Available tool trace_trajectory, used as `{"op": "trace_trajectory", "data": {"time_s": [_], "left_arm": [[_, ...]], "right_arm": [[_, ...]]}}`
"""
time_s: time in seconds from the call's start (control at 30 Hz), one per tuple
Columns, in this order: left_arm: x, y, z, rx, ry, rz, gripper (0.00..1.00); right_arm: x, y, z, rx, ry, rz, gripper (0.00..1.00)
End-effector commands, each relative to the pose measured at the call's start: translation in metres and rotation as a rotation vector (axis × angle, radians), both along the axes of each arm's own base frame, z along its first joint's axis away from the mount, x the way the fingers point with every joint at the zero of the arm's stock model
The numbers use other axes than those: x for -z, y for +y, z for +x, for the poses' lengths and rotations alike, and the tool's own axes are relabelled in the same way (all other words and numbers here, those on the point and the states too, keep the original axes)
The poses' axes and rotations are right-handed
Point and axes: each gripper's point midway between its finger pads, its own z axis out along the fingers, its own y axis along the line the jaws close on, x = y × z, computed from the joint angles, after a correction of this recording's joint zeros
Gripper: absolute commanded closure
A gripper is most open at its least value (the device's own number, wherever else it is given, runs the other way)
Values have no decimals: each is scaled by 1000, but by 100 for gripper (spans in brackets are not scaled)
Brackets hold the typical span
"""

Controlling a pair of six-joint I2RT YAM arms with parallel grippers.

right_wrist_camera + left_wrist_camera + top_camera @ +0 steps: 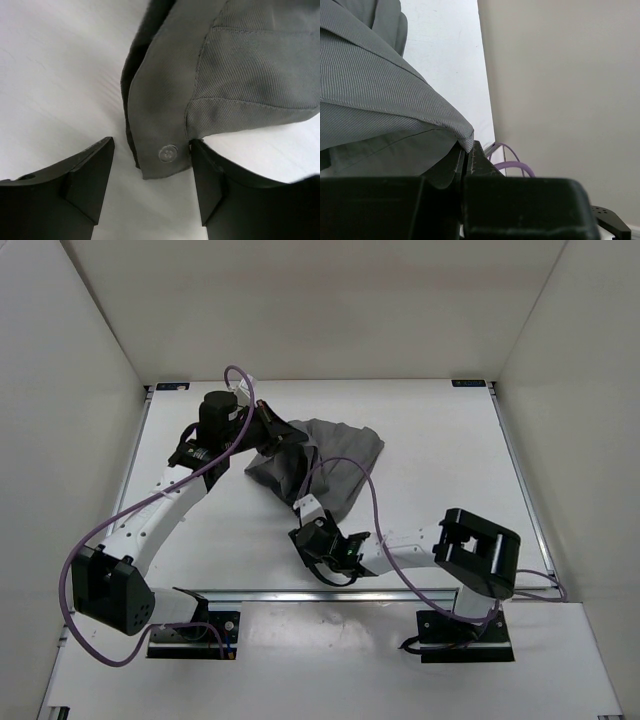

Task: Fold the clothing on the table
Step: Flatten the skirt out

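Note:
The clothing is a dark grey bunched heap at the middle of the white table. My left gripper is at its left edge. In the left wrist view that gripper is shut on a hemmed fold of the clothing, which hangs lifted above the table. My right gripper is at the garment's near corner. In the right wrist view it stands open astride a flat tab of the clothing with a clear button. The right fingertip touches the fabric edge.
White walls enclose the table on three sides. Purple cables loop from both arms, one crossing over the garment. The left arm's elbow is at the near left corner of the table. The right arm's base block sits near the front edge.

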Motion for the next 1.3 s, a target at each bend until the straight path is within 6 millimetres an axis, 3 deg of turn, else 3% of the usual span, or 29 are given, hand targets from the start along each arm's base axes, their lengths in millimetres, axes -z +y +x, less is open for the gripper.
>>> {"op": "trace_trajectory", "data": {"time_s": [0.0,0.03,0.07,0.17,0.27,0.37,0.47,0.53,0.57,0.6,0.67,0.73,0.77,0.83,0.87,0.9,1.0,1.1,1.2,1.27], "left_arm": [[-26,3,-3,7,-66,-34,100],[-26,3,-3,13,-67,-36,100],[-27,6,-2,1,-69,-34,100],[-26,12,-1,-5,-74,-23,100],[-22,16,-3,-2,-60,-17,100],[-27,21,-2,9,-77,-19,100],[-46,32,0,4,-132,-15,100],[-70,36,-4,10,-225,-11,100],[-78,33,-10,20,-256,-19,100],[-96,35,-16,6,-321,-37,100],[-119,38,-32,-4,-410,-78,100],[-149,51,-47,-33,-488,-93,100],[-156,55,-49,-38,-503,-88,100],[-190,64,-63,-51,-586,-72,100],[-198,65,-68,-52,-600,-71,100],[-213,68,-73,-64,-637,-69,100],[-227,75,-72,-81,-663,-69,100],[-219,75,-61,-79,-640,-60,100],[-183,74,-37,-91,-557,-48,100],[-146,71,-17,-82,-486,-36,100]], "right_arm": [[13,-11,5,51,-16,-105,46],[18,-17,1,49,-3,-136,59],[19,-23,5,66,1,-140,67],[10,-36,8,98,-7,-125,100],[-11,-51,15,79,-40,-120,100],[-57,-62,24,36,-99,-59,100],[-134,-78,38,-12,-175,102,100],[-216,-101,46,-38,-305,286,100],[-232,-108,46,-39,-336,317,100],[-268,-126,46,-32,-415,377,100],[-321,-157,39,-19,-525,445,100],[-360,-191,41,35,-604,446,100],[-371,-189,29,-30,-614,475,100],[-410,-215,23,-6,-685,483,100],[-418,-214,16,-46,-694,498,100],[-432,-227,16,-8,-728,495,100],[-454,-227,7,-66,-769,513,100],[-448,-217,20,-94,-728,517,100],[-417,-202,49,-120,-596,505,100],[-391,-189,68,-136,-519,470,100]]}}
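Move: Right between the right hand's open fingers, about 1 cm ahead and level with them, hangs the skirt's buttoned waistband end. The other waistband end is already pinched in the left hand, some 12 cm farther ahead and 26 cm above the right hand. The hem's right corner lies roughly 19 cm ahead and 18 cm to the right of the right hand. From the left hand the buttoned end is about 11 cm back, 2 cm left and 26 cm below. Closing on the buttoned waistband end after a nudge of under 1 cm forward, the right hand pinches it, draws right, then swings fast up some 45 cm and about 20 cm to the right, its fingers tipping up. The left hand keeps its pinch, eases left, then rises just over 20 cm while drawing left and back, tilting up too. Both sink slightly at the end. ##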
